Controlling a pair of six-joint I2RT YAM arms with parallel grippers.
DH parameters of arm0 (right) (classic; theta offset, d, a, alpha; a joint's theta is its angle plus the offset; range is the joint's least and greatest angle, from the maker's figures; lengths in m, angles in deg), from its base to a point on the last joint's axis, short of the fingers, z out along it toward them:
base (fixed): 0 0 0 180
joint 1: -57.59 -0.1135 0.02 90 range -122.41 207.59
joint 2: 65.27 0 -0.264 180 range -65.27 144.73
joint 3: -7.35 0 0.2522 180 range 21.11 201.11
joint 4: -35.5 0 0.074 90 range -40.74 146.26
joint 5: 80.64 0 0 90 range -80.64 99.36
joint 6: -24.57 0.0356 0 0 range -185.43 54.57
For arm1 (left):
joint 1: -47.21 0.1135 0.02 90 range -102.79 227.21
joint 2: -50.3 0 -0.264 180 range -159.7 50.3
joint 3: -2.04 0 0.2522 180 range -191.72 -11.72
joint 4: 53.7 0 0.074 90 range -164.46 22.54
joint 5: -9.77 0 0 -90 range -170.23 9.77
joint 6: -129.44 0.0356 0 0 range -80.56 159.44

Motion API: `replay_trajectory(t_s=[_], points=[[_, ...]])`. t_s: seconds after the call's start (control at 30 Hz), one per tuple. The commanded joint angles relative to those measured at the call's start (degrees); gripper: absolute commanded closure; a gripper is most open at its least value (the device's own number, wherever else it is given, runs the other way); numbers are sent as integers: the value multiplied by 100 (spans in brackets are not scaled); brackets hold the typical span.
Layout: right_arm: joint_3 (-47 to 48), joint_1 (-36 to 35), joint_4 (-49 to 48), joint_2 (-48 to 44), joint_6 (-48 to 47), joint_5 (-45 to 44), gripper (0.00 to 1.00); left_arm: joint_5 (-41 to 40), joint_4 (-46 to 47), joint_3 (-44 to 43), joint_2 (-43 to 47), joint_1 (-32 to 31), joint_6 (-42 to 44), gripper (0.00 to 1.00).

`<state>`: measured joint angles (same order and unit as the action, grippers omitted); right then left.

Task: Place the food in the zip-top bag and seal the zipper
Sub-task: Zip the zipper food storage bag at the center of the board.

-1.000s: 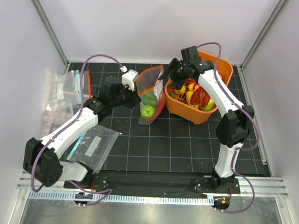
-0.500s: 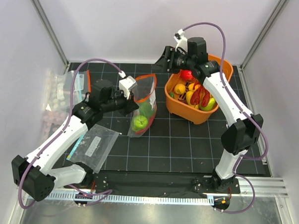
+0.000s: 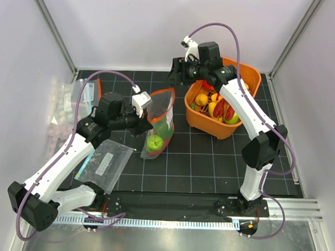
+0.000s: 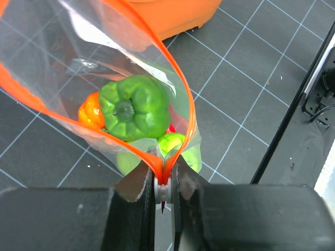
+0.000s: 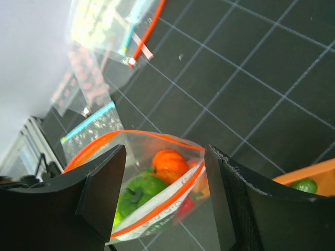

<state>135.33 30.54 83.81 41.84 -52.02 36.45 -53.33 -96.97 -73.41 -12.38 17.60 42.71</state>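
My left gripper [image 3: 142, 122] [image 4: 163, 184] is shut on the near end of the orange-red zipper [image 4: 184, 94], holding the zip-top bag [image 3: 160, 111] up with its mouth open. The food inside the bag is a green pepper [image 4: 133, 107] [image 5: 137, 191], an orange pumpkin-like piece [image 5: 168, 163], a light green fruit [image 3: 154, 143] and something red. My right gripper [image 3: 178, 74] [image 5: 164, 157] hangs open and empty above the far side of the bag's mouth [image 5: 157, 137]. More food [image 3: 215, 105] lies in the orange basket [image 3: 223, 131].
A flat clear bag with a teal-blue edge [image 3: 104, 164] [image 5: 86, 130] lies at the near left. Other clear bags [image 3: 80, 96] [image 5: 112, 26] sit by the left wall. The orange basket's rim [image 5: 314, 175] is just right of my right gripper.
My right gripper rose from above the orange basket's rim and swung left over the bag's mouth. My left arm drew the bag a little nearer and to the left.
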Motion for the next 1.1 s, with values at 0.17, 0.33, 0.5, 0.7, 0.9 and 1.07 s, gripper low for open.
replay_trajectory(t_s=[0.17, 0.33, 0.5, 0.7, 0.9, 1.07], points=[[128, -424, 1194, 442, -638, -853, 48, 97, 34, 25, 256, 25, 60, 100], [57, -433, 1405, 478, -532, -1284, 65, -105, 8, 43, 282, 25, 174, 100], [-13, -345, 1678, 408, -375, -1847, 87, -841, -37, 78, 387, 25, 166, 100], [-470, -388, 1792, 82, -374, -1716, 91, -1643, 77, 192, 449, 34, 192, 100], [-803, -767, 1881, -322, -471, -1831, 93, -1564, 560, 280, 177, 130, 174, 100], [-1304, -767, 1828, -708, -462, -1804, 94, -1355, 999, 193, -16, 446, 183, 100]])
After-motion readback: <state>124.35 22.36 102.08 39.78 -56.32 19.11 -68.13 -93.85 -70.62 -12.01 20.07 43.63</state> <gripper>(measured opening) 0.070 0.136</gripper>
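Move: The right hand, empty and open, hangs roughly 11 cm above the bag's far rim corner, which lies about 2 cm back and 1 cm to its right. The orange basket's middle is some 21 cm to that hand's right and 3 cm ahead; the green pepper in the bag is about 11 cm back and 3 cm left. For the left hand, still pinching the near corner, that far corner lies about 13 cm ahead and 10 cm right. Right hand drops about 12 cm, closing on the far rim, then draws back while left's pinch shifts forward-left. ##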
